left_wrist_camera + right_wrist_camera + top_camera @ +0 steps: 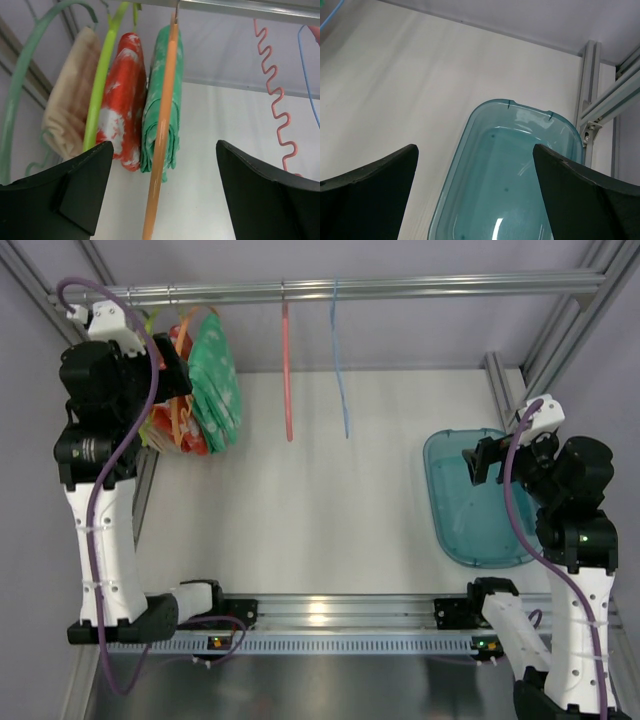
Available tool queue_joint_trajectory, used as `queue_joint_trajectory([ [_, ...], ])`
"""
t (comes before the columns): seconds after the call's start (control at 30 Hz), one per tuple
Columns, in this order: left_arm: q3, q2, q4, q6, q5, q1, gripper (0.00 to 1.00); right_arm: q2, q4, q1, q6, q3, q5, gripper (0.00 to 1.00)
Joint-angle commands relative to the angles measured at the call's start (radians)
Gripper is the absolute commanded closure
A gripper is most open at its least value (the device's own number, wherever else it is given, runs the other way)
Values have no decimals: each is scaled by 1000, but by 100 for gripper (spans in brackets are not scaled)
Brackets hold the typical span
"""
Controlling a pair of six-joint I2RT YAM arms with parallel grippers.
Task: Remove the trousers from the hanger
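The green trousers with white print hang folded over the thin orange hanger on the rail at the back left. In the left wrist view the trousers drape on both sides of the orange hanger, whose bar runs down between my wide-apart fingers. My left gripper is open, close in front of the hanger, touching nothing. My right gripper is open and empty above the teal tub.
A red garment on a lime hanger and a beige garment hang left of the trousers. A pink-red hanger and a blue hanger hang bare mid-rail. The teal tub sits at the right.
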Motion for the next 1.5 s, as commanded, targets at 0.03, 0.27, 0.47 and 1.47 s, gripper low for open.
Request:
queue_joint_trajectory([
  [0.03, 121, 109, -6, -42, 157, 6, 11, 4, -2, -20, 1, 17, -16, 1],
  [0.27, 230, 219, -23, -104, 255, 74, 13, 2, 0, -21, -4, 3, -14, 1],
  [0.47, 169, 247, -33, -101, 463, 149, 12, -2, 12, -21, -1, -8, -13, 1],
  [1.47, -428, 112, 775, -660, 1042, 192, 41, 16, 27, -52, 66, 9, -45, 1],
])
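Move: The green trousers hang on the orange hanger about 12 cm ahead of the left hand, 2 cm right and 8 cm lower. The hanger's slanting arm is some 6 cm ahead, in line with the open fingers and 2 cm lower; the red-white cloth hangs about 6 cm left of the trousers, level with them. From the right hand the trousers are roughly 17 cm ahead, 52 cm left and 5 cm up. Left hand goes 6 cm forward, then 9 right and down by the orange hanger, turning clockwise, fingers narrowing. ##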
